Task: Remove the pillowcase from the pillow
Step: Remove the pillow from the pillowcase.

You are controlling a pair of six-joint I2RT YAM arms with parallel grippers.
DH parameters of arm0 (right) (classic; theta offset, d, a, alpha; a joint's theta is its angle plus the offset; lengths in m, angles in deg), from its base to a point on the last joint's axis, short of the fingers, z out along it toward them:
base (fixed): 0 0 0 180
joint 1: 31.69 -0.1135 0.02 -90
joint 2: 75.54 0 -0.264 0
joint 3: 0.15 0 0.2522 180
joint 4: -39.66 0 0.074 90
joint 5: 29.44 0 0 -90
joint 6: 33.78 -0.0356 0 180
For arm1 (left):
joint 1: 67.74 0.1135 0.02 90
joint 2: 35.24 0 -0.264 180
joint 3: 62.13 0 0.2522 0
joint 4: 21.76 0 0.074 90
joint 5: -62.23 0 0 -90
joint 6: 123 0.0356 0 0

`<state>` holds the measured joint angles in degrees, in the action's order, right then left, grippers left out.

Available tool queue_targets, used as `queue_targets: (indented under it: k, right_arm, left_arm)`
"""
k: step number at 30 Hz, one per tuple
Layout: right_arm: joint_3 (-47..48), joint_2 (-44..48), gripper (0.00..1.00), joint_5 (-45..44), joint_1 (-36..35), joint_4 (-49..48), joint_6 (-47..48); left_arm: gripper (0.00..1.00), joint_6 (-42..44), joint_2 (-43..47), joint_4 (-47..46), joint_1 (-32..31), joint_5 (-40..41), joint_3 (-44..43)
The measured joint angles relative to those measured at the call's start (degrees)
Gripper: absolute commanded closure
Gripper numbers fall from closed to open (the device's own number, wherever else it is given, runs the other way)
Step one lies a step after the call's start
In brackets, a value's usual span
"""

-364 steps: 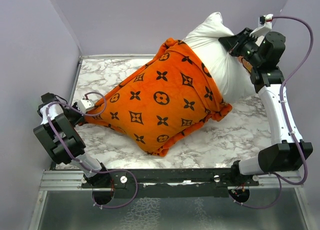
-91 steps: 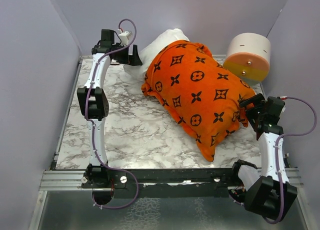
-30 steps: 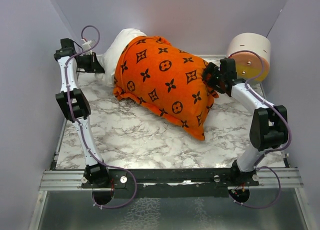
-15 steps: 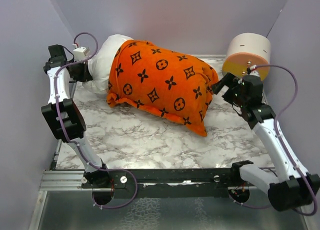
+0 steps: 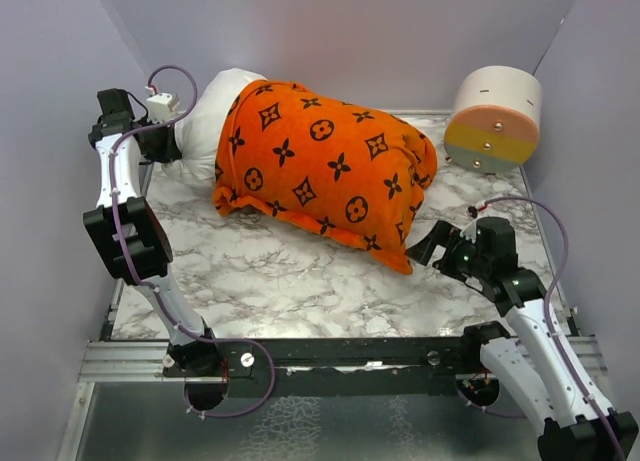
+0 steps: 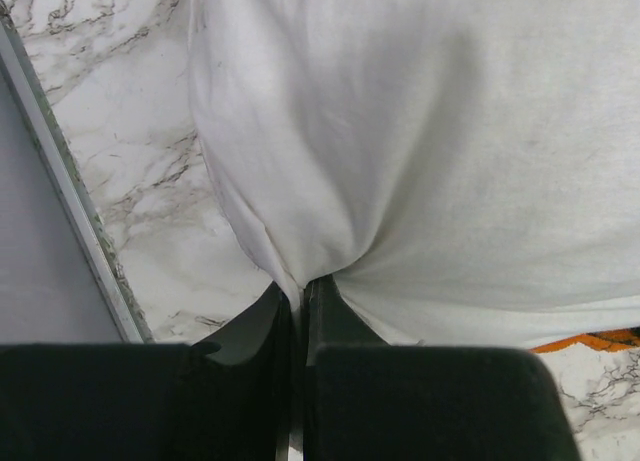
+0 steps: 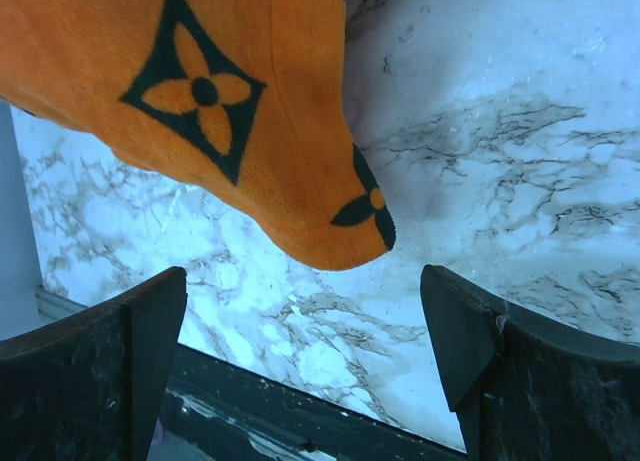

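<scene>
The pillow (image 5: 203,121) lies at the back of the marble table, its white end sticking out at the left. The orange pillowcase (image 5: 325,171) with black flower marks covers the rest of it. My left gripper (image 5: 172,141) is shut on a pinch of the pillow's white fabric (image 6: 430,131) at that bare end, the cloth bunched between its jaws (image 6: 300,286). My right gripper (image 5: 430,249) hangs open just off the pillowcase's near right corner (image 7: 330,231), with only marble between its fingers (image 7: 300,296).
A white, orange and yellow cylinder (image 5: 492,116) lies on its side at the back right corner. Grey walls close the table on three sides. A metal rail (image 5: 330,356) runs along the near edge, and a thin rim (image 6: 70,201) along the left edge.
The left gripper has dragged the pillow a little to the left and now holds still. The right arm has let go of the pillowcase's far right end and swung back towards the near corner.
</scene>
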<state>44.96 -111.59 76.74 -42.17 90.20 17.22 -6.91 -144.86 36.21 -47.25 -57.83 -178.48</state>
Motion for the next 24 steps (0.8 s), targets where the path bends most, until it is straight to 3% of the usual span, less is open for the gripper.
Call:
queue_targets:
  k: [5,11,17,20,22,24]
  right_arm:
    - [-0.52,-7.41,0.00,1.49,-2.45,-3.15,1.62]
    - [0.28,-20.68,0.01,0.09,-11.63,-9.16,3.34]
    - [2.62,-28.00,0.11,-1.79,-15.67,-14.51,5.31]
    - [4.33,-30.14,0.25,-3.72,-15.85,-15.96,5.92]
    - [5.84,-32.41,0.43,-5.01,-16.20,-17.44,6.19]
    - [6.36,-33.81,0.69,-6.29,-16.96,-18.71,6.36]
  left_arm:
    - [1.00,-0.31,-0.46,0.02,-0.20,1.03,-2.21]
    - [1.00,-1.29,-2.73,0.70,-0.68,2.34,-6.62]
    - [1.00,-1.38,-3.76,0.94,-1.18,3.61,-7.74]
    - [1.00,-1.29,-3.80,0.96,-1.18,3.85,-7.74]
    - [1.00,-1.22,-3.82,0.96,-1.22,4.02,-7.74]
    - [1.00,-0.98,-3.87,1.01,-1.25,4.20,-7.76]
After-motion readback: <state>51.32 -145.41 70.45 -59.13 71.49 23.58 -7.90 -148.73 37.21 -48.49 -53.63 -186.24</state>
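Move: The right hand, open and empty, has the pillowcase's near right corner about 4 cm ahead, 4 cm to its left and some 7 cm below. The main bulk of the pillowcase lies roughly 24 cm farther forward and 24 cm left of this hand, and the drawer box about 36 cm ahead and 20 cm right. From the left hand, already gripping the white pillow's end, that pillowcase corner is about 57 cm right and 27 cm back. Right hand goes about 7 cm left and down, then forward, half-closing around pillowcase corner; left still grips pillow. ##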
